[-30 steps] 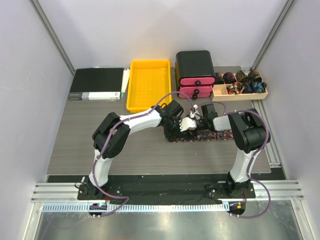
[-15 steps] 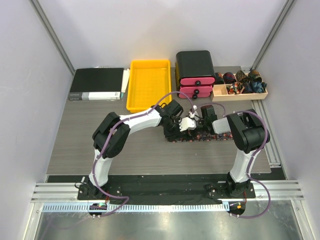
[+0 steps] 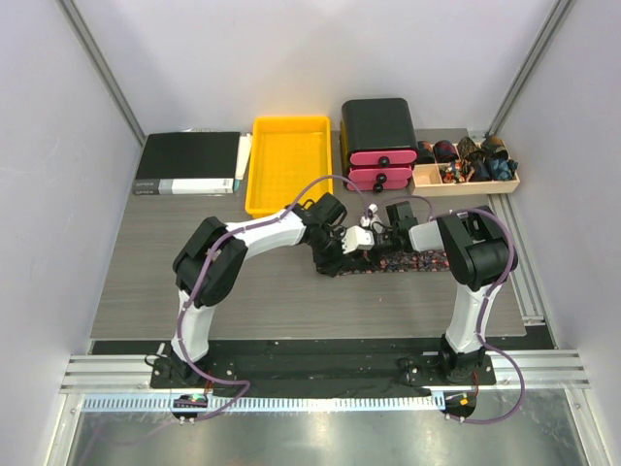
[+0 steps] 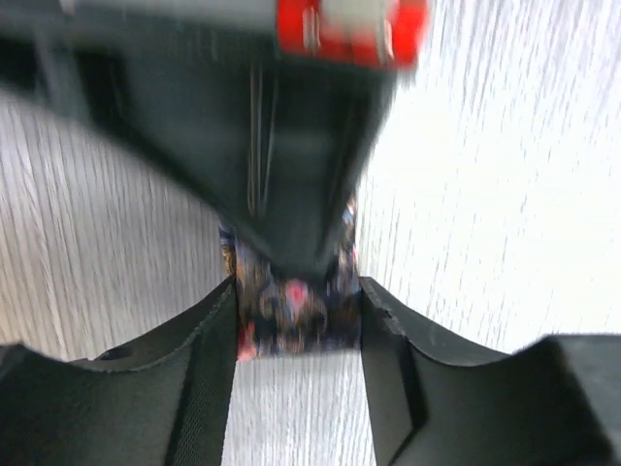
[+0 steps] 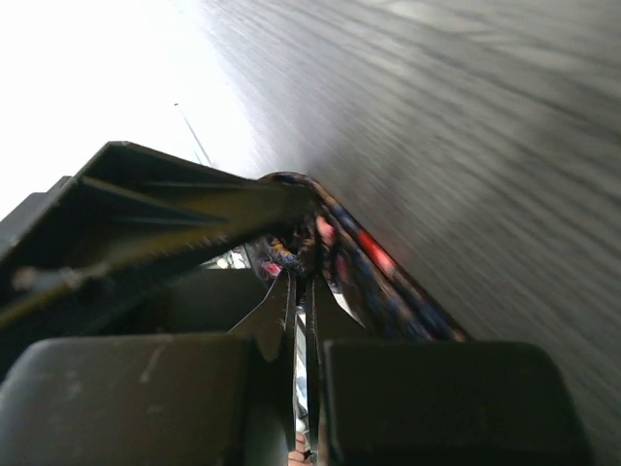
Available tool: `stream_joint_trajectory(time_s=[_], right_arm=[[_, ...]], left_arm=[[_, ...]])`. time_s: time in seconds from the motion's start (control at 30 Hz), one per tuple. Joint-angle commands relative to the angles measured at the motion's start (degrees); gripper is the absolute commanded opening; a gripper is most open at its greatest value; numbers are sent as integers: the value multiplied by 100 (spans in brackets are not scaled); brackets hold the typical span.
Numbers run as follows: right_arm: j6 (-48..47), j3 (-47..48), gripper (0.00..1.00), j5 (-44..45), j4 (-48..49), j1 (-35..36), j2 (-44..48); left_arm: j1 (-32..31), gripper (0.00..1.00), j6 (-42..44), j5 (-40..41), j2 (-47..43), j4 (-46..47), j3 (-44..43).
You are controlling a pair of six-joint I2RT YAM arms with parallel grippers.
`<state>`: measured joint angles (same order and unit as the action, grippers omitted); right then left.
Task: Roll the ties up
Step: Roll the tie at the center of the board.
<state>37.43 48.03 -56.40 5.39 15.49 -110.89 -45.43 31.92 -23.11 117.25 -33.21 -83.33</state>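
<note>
One of the ties (image 3: 419, 260), dark with red and pink speckles, lies flat across the table from left to right. My left gripper (image 3: 338, 256) stands at its left end. In the left wrist view the tie's end (image 4: 291, 313) fills the gap between the two spread fingers (image 4: 209, 340), and it lies flat rather than squeezed. My right gripper (image 3: 381, 240) is just right of the left one, low over the tie. Its jaws (image 5: 301, 279) are shut to a thin slit, their tips against the tie's curled edge (image 5: 374, 254). A thin bit of fabric is pinched between them.
Along the back stand a black binder (image 3: 187, 163), a yellow tray (image 3: 288, 165) and a black box with pink drawers (image 3: 378, 141). A wooden box (image 3: 466, 181) at the back right holds several rolled ties. The right gripper's body (image 4: 291, 116) hangs close over the left fingers.
Both grippers have hardly moved. The right jaws have closed and the left jaws have spread wider.
</note>
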Motion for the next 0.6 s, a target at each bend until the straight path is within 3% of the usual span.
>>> stream_joint_trajectory(time_s=[0.0, 0.27, 0.57], right_arm=[[-613, 48, 1, 709, -504, -107, -275], [-816, 119, 1, 947, -837, -195, -372], [-957, 172, 1, 956, -1057, -274, -653]], left_arm=[[236, 53, -37, -158, -307, -222, 607], [465, 64, -292, -685, -1124, 841, 1336], [509, 77, -626, -905, -1126, 1923, 1697]])
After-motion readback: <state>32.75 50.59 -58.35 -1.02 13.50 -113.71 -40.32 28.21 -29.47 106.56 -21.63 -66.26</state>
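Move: The rolled end of the tie lies between the two hands: its middle about 3 cm to the right of the left hand and 1 cm lower, its near and far edges between the left finger pads. From the right hand, it is some 2 cm to the left and 1 cm lower. The flat strip of tie runs off rightward, its middle about 11 cm right of the right hand. From the left hand, the yellow tray's middle is roughly 22 cm ahead and 9 cm left. The tie's rolled end stays pinched in the shut right fingers, which ease about 1 cm down and 1 cm to the right with it. The left fingers, already partly open at its edges, spread wider and come free as that hand backs off about 4 cm to the left and slightly back, staying low over the board and tilting some 10 degrees. ##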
